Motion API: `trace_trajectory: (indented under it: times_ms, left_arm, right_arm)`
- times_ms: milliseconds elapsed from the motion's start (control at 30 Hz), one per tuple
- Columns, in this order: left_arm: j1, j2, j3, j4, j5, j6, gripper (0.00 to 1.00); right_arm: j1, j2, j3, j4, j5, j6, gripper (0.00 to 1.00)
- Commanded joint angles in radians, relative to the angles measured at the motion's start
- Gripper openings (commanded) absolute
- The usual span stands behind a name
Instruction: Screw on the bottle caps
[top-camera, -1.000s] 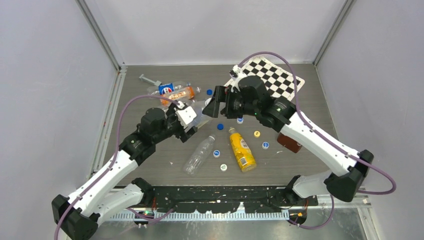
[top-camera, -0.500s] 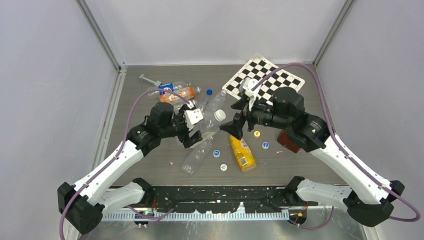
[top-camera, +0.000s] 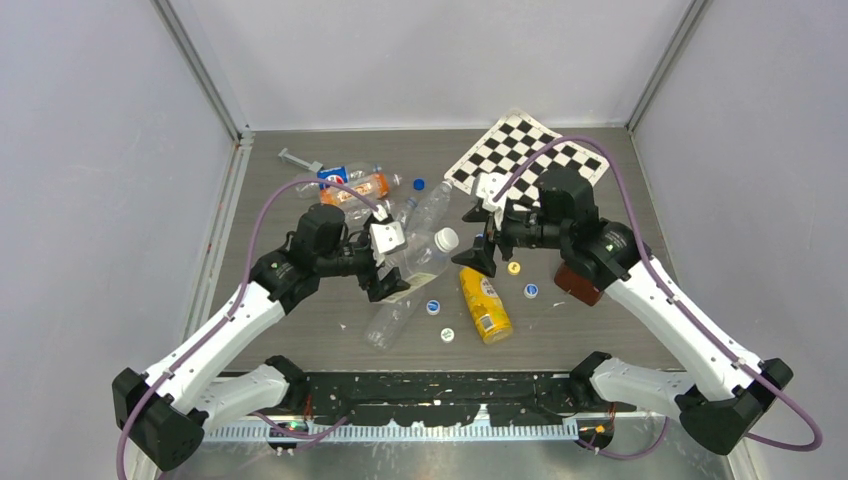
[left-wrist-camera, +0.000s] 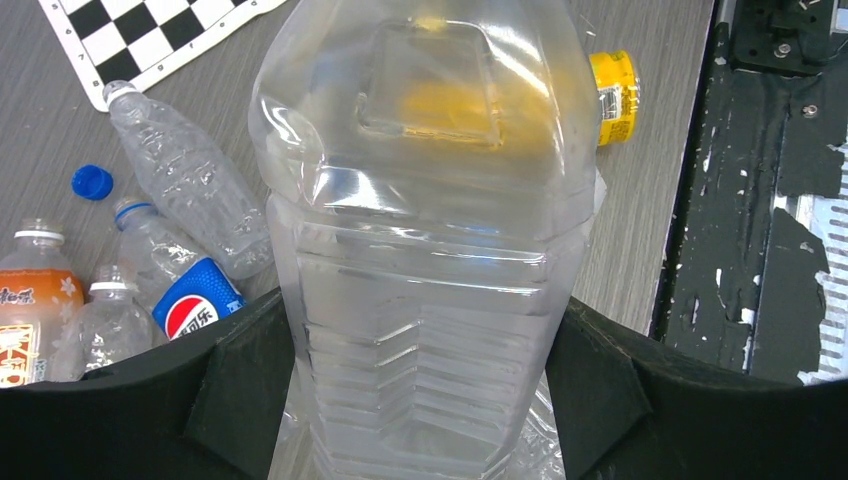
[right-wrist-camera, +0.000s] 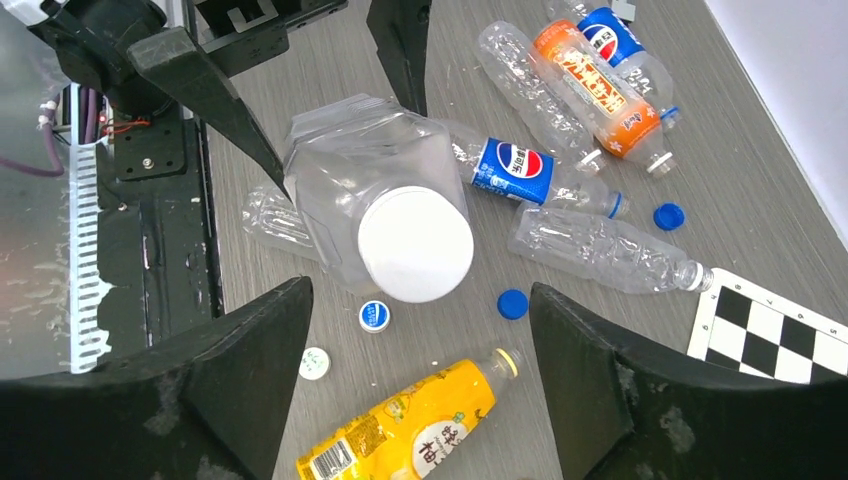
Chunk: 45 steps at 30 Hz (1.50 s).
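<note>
My left gripper (top-camera: 385, 268) is shut on the wide squarish clear bottle (top-camera: 418, 255), its black fingers (left-wrist-camera: 240, 390) pressed on both sides of the ribbed body (left-wrist-camera: 430, 250). The bottle is held off the table, tilted, and a broad white cap (right-wrist-camera: 415, 243) sits on its mouth (top-camera: 447, 238). My right gripper (top-camera: 471, 240) faces that cap from a short way off, open and empty (right-wrist-camera: 415, 390). A slim clear bottle (top-camera: 390, 315) lies under the held one, and another (right-wrist-camera: 600, 245) lies further back. Loose caps (right-wrist-camera: 374, 315) (right-wrist-camera: 314, 363) (right-wrist-camera: 513, 303) dot the table.
A yellow drink bottle (top-camera: 483, 305) lies below my right gripper. Pepsi and orange-labelled bottles (top-camera: 350, 183) are heaped at the back left, with a blue cap (top-camera: 418, 184) beside them. A checkerboard (top-camera: 530, 150) lies at the back right and a brown object (top-camera: 578, 285) under my right arm.
My right gripper has drawn back to the right from the bottle's mouth, leaving the white cap showing on it. My left arm has shifted the bottle slightly toward the front.
</note>
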Motion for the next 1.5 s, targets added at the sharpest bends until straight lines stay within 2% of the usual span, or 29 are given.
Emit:
trace_trajectory:
  times_ms: [0, 100, 433, 733, 800, 967, 1000, 1033, 1100, 1167, 1200, 1300, 1333, 1433, 1467]
  left_arm:
    - [-0.002, -0.024, 0.036, 0.03, 0.049, 0.011, 0.0]
    - [-0.002, -0.027, 0.036, 0.032, 0.057, 0.011, 0.0]
    - [-0.004, -0.025, 0.034, 0.034, 0.069, 0.01, 0.0]
    - [-0.003, -0.029, 0.033, 0.04, 0.087, 0.01, 0.0]
    - [-0.004, -0.03, 0.033, 0.041, 0.088, 0.01, 0.0]
    - [-0.004, -0.032, 0.026, 0.054, 0.073, 0.013, 0.0]
    - [-0.004, -0.033, 0.021, 0.061, 0.061, 0.012, 0.0]
    - [-0.003, -0.036, 0.013, 0.071, 0.046, 0.011, 0.0]
    - [-0.004, -0.044, -0.002, 0.091, -0.004, 0.012, 0.0]
    - [-0.004, -0.053, -0.016, 0.114, -0.072, 0.011, 0.0]
    - [-0.004, -0.06, -0.023, 0.127, -0.107, 0.011, 0.0]
    - [-0.013, -0.082, -0.052, 0.174, -0.211, 0.011, 0.0]
    - [-0.018, -0.089, -0.065, 0.194, -0.25, 0.014, 0.0]
    - [-0.047, -0.114, -0.102, 0.241, -0.384, 0.045, 0.0]
    - [-0.06, -0.121, -0.112, 0.257, -0.422, 0.06, 0.0]
  right_arm:
    - [-0.033, 0.017, 0.036, 0.026, -0.126, -0.022, 0.82]
    - [-0.052, 0.03, 0.047, 0.026, -0.19, -0.018, 0.78]
    - [-0.074, 0.081, 0.09, 0.015, -0.259, -0.016, 0.72]
    - [-0.075, 0.152, 0.131, -0.057, -0.296, -0.042, 0.57]
    - [-0.075, 0.167, 0.141, -0.069, -0.304, -0.046, 0.52]
    - [-0.075, 0.202, 0.171, -0.103, -0.317, -0.027, 0.33]
    - [-0.075, 0.208, 0.181, -0.105, -0.316, 0.005, 0.3]
    - [-0.075, 0.218, 0.186, -0.106, -0.315, 0.027, 0.22]
    - [-0.073, 0.238, 0.2, -0.089, -0.292, 0.134, 0.09]
    - [-0.071, 0.256, 0.207, -0.057, -0.225, 0.293, 0.02]
    - [-0.066, 0.261, 0.209, -0.044, -0.19, 0.416, 0.01]
    - [-0.046, 0.295, 0.215, -0.043, -0.012, 0.654, 0.01]
    - [-0.032, 0.315, 0.22, -0.069, 0.025, 0.787, 0.01]
    - [0.002, 0.37, 0.254, -0.172, 0.213, 1.025, 0.01]
    - [0.023, 0.388, 0.25, -0.206, 0.249, 1.15, 0.01]
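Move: Some 3 cm to the right hand's left, 1 cm ahead and 1 cm lower, is the white cap already on the neck of the big bottle, which the left hand holds. From the left hand this cap is roughly 8 cm right, 2 cm ahead and 9 cm up. Beneath the right hand on the table, the yellow bottle lies level and about 7 cm right, some 27 cm down; the blue cap 12 cm ahead and 3 cm left, 30 cm down. Easing about 2 cm left onto the white cap, the right hand closes its fingers from wide open until they pinch its sides, then rolls some 35 degrees clockwise, as seen looking along its fingers at the cap, while shifting forward, down and left. The left hand keeps its grip on the big bottle and at the end carries it some 3 cm forward and 2 cm left, swinging about 10 degrees counter-clockwise. ##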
